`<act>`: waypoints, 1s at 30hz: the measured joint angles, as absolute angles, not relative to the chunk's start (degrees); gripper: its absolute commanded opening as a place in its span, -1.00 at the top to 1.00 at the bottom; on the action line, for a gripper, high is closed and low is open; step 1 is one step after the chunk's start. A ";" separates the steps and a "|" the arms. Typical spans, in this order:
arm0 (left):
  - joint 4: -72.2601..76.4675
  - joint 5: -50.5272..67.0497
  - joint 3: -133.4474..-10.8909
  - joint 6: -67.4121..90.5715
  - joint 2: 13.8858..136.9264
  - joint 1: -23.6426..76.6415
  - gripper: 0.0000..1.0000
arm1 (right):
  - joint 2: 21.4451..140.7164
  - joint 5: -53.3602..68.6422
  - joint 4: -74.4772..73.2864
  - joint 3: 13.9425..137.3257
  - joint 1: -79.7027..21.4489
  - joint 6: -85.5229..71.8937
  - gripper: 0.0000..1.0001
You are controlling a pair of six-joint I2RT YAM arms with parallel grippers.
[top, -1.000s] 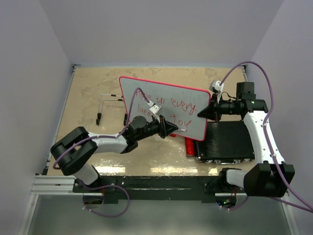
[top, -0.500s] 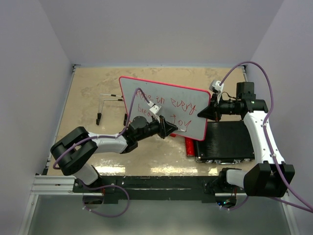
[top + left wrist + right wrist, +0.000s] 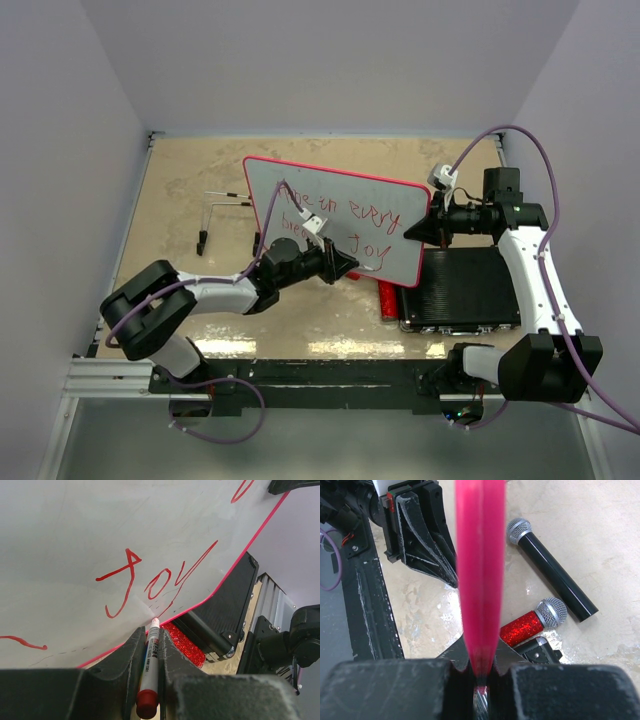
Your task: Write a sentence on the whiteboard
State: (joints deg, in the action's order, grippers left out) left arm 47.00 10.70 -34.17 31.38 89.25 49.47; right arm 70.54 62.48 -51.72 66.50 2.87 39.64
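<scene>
The whiteboard (image 3: pixel 268 190), red-framed, is held tilted above the table. The sentence (image 3: pixel 345 212) in red marker runs across it in two lines and ends in "joy" (image 3: pixel 150 582). My left gripper (image 3: pixel 350 266) is shut on a red-capped white marker (image 3: pixel 149 667). The marker's tip sits close to the board's lower edge, just below "joy". I cannot tell if it touches. My right gripper (image 3: pixel 412 232) is shut on the board's right edge, whose red frame (image 3: pixel 480 565) runs up between the jaws (image 3: pixel 481 672).
A black ribbed case (image 3: pixel 465 290) lies under the board's right corner. A red glitter microphone (image 3: pixel 532 622) lies beside it, and a black microphone (image 3: pixel 552 570) lies on the table beneath the board. A thin wire stand (image 3: pixel 215 215) sits at the left.
My left gripper has come down a little with the marker. The right gripper and board have not moved.
</scene>
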 measured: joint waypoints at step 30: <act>41.93 17.02 -40.16 29.67 82.65 49.58 1.00 | 70.54 62.54 -51.88 66.50 2.90 39.68 1.00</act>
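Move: The left hand holds the marker with its tip at the foot of the freshly written "y" of "Joy"; the letter's middle lies about 6 cm to the right of this hand, 2 cm ahead and 1 cm above. The "J" is level left-right, 3 cm ahead and 2 cm up. The right gripper, on the board's edge, is some 13 cm right, 4 cm ahead and 5 cm up. From the right hand, the "y" is about 8 cm left, 2 cm back and 4 cm lower. The left hand, its grip on the marker unchanged, takes the tip off the foot of the "y" and rises about 7 cm, drifting some 2 cm to its right, then drawing back about 2 cm in a quicker last pull as the wrist tips up and swings clockwise by 5 to 10 degrees. The right hand stays in place throughout, keeping its pinch on the board's right edge. ##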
